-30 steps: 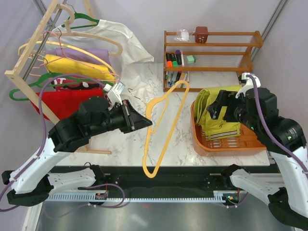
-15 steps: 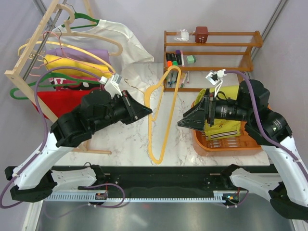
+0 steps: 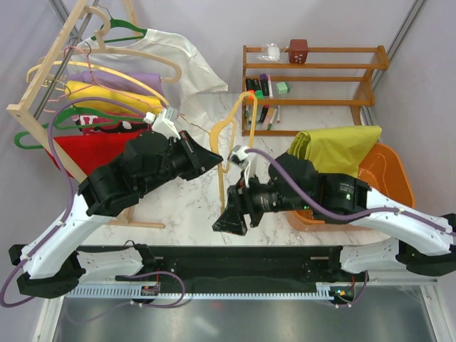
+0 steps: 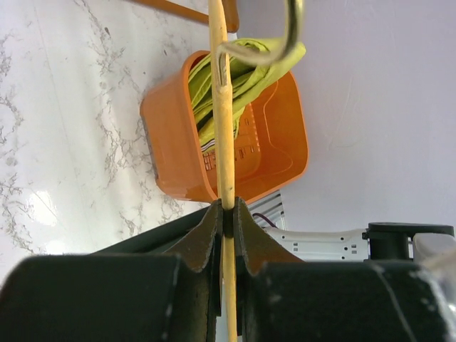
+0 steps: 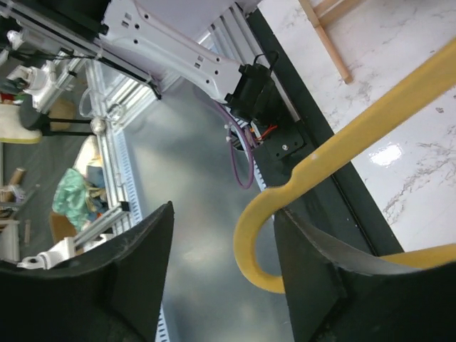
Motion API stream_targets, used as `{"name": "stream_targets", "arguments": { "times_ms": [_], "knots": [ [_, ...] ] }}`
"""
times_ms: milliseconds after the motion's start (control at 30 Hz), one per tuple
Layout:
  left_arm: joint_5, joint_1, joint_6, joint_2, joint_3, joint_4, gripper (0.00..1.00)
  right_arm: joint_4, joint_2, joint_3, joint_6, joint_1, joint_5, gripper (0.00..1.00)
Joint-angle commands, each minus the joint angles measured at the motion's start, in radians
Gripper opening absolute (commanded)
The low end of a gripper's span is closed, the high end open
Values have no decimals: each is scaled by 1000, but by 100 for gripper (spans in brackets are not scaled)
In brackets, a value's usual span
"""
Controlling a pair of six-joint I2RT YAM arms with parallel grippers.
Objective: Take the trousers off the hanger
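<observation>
The pale yellow-orange hanger (image 3: 221, 187) hangs edge-on over the marble table, bare of cloth. My left gripper (image 3: 217, 155) is shut on its thin bar, which shows clamped between the jaws in the left wrist view (image 4: 226, 214), with the silver hook (image 4: 292, 28) above. My right gripper (image 3: 226, 219) is open at the hanger's lower end; the curved corner (image 5: 256, 235) lies between the jaws, close to the right finger. The lime-yellow trousers (image 3: 335, 149) lie folded in the orange basket (image 3: 390, 178), also in the left wrist view (image 4: 242, 71).
A wooden clothes rack (image 3: 50, 71) at the left carries green hangers, a golden-yellow garment (image 3: 107, 96), a red garment (image 3: 85, 153) and a white shirt (image 3: 178, 57). A wooden shelf (image 3: 313, 78) with markers stands at the back. The right arm stretches across the table's front.
My right arm swung left from the basket to the hanger's lower end, leaving the trousers in the basket. My left gripper turned the hanger edge-on.
</observation>
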Motion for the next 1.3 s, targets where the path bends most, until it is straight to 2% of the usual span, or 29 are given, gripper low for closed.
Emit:
{"name": "stream_targets", "arguments": {
  "times_ms": [0, 100, 133, 300, 333, 367, 400, 467, 500, 567, 600, 667, 733, 833, 867, 900, 967, 1000, 1100, 1267],
  "knots": [
    [-49, -1, -42, -9, 23, 39, 2, -4, 51, 60, 15, 159, 277, 58],
    [-43, -1, -52, -18, 17, 38, 2, -20, 74, 71, 42, 192, 398, 43],
    [-41, -1, -54, -20, 14, 38, 2, -24, 69, 71, 71, 193, 422, 33],
    [-37, -1, -72, -51, -17, 39, 2, -57, 2, 19, 130, 192, 558, 22],
    [-34, 1, -74, -52, -23, 41, 2, -55, -13, 13, 131, 193, 561, 8],
    [-23, 1, -72, -52, -23, 41, 2, -55, -13, 16, 135, 193, 563, 2],
    [-14, -1, -59, -52, -22, 45, 2, -54, -13, 21, 135, 193, 552, 0],
    [32, -1, -29, -49, -16, 53, 8, -55, 0, 46, 138, 193, 531, 0],
    [48, 1, -4, -49, -16, 58, 23, -76, 6, 56, 150, 193, 528, 0],
    [84, 1, 6, -64, -26, 58, 34, -83, 10, 67, 162, 193, 518, 0],
    [92, -1, 7, -75, -34, 58, 43, -89, 1, 65, 179, 193, 517, 0],
    [112, -1, 6, -119, -64, 58, 49, -95, -13, 56, 193, 193, 514, 0],
    [120, 1, 3, -158, -94, 56, 60, -109, -42, 53, 208, 193, 500, 0],
    [89, -1, -60, -238, -118, 33, 64, -116, -85, 36, 202, 193, 460, 0],
    [57, -1, -84, -254, -120, 30, 66, -118, -96, 21, 191, 193, 407, 0],
    [43, -1, -129, -276, -118, 30, 74, -118, -107, 10, 182, 193, 376, 0],
    [8, -1, -170, -276, -97, 28, 75, -116, -139, -27, 147, 193, 281, 0],
    [-1, -1, -189, -261, -83, 27, 80, -113, -162, -39, 144, 193, 261, 0],
    [-43, -1, -210, -210, -16, 5, 84, -118, -190, -73, 128, 192, 198, 0],
    [-47, -1, -177, -117, 95, 27, 85, -115, -187, -96, 110, 195, 112, 0]
  ]
}}
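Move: From the right hand, open at about the same spot, the empty yellow hanger's near end lies about 1 cm left, level fore and aft, and 2 cm below. The yellow trousers on the orange basket are some 14 cm farther out, 27 cm right and 12 cm lower. The left hand still pinches the hanger's arm. That near end is about 11 cm back, 1 cm right and 3 cm below it, and the rack's red trousers are about 30 cm left, 2 cm ahead and 4 cm lower. Left, back and a little down, the right hand eases about 2 cm onto the hanger's near end and pinches it. Only then does the left hand open wide and let go, drawing about 5 cm back and left, then rising about 5 cm as it rolls. The right hand, keeping its grip, carries the hanger right and then back, away from the left hand. ##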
